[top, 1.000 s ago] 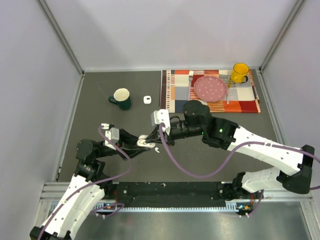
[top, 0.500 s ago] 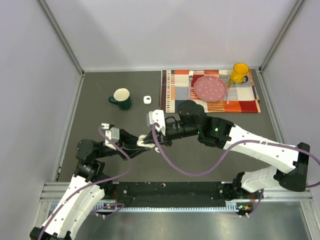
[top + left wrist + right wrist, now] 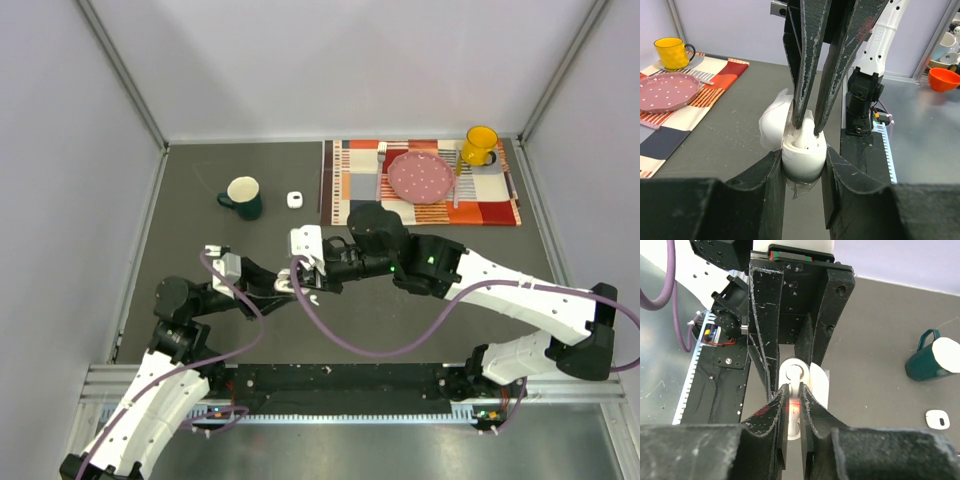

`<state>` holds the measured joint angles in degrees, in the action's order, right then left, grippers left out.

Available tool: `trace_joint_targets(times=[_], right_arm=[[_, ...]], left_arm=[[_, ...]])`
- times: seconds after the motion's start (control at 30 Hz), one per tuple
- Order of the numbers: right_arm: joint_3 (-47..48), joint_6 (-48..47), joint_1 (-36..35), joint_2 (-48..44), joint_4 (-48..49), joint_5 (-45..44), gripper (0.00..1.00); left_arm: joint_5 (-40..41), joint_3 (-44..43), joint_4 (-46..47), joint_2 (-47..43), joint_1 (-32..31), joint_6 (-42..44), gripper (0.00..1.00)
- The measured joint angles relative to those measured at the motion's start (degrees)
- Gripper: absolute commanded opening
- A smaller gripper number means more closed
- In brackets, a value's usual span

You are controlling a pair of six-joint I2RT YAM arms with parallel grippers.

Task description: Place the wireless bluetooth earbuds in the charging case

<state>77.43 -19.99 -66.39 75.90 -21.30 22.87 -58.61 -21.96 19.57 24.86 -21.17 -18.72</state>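
The charging case (image 3: 802, 159) is white and egg-shaped with its lid hinged open to the left. My left gripper (image 3: 804, 157) is shut on its lower body and holds it above the dark table (image 3: 200, 230). One white earbud (image 3: 805, 136) stands with its lower end in the case's top well. My right gripper (image 3: 793, 391) comes down from above and pinches the earbud (image 3: 796, 376) between its two fingertips. From above, both grippers meet at the case (image 3: 288, 286) near the table's middle left. Another white earbud lies on the table near the grippers.
A green mug (image 3: 243, 197) and a small white item (image 3: 294, 199) sit behind the grippers. At the back right, a striped placemat (image 3: 350, 190) carries a pink dotted plate (image 3: 420, 177) and a yellow mug (image 3: 480, 146). Grey walls enclose three sides.
My right gripper has moved slightly left and down at the case held by the left gripper, and is starting to open. The left arm has stayed put.
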Motion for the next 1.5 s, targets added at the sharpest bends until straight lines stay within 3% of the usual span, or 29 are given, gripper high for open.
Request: trace_joint_targets(times=[0.67,0.9,1.0,1.2,1.5], right_arm=[[0.7,0.13,0.0,-0.59,-2.01,-0.55,0.27],[-1.53,1.84,0.02,-5.64,4.13,-0.09,0.31],[-4.22,2.67,0.02,-8.74,8.11,-0.28,0.37],[-10.01,3.93,0.02,-13.29,14.84,-3.61,0.62],[-13.25,8.52,0.2,-14.93,19.17,-19.76,0.84]], left_arm=[[1.57,0.0,-0.39,-1.16,0.0,0.7,0.0],[1.64,0.0,-0.31,-1.53,0.0,0.79,0.0],[1.64,0.0,-0.31,-1.53,0.0,0.87,0.0],[1.9,0.0,-0.31,-1.53,0.0,0.94,0.0],[4.74,-0.02,2.27,-2.38,0.0,-0.76,0.0]])
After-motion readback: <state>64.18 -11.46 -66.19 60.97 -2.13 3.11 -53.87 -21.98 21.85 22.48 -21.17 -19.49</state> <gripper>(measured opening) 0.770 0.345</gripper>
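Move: The left hand still holds the open charging case, its middle about 2 cm to the right of that hand point. The right fingers are still around the earbud in the case; from the right hand the case's middle lies level ahead, roughly 2 cm left and 1 cm below. Down on the table, some 30 cm below the right hand, are a near loose earbud about 10 cm ahead and 3 cm right, and a far one 17 cm ahead and 5 cm right. Upward and off to the right, the right hand comes free of the earbud and case: its fingers ease apart almost in place, then it climbs about 6 cm, and finally swings forward some 5 cm with the fingers spread wide. Its downward-slanting fingers tip up roughly level and turn about 20 degrees clockwise. The left hand keeps its grip on the case, lifting it slightly late on. ##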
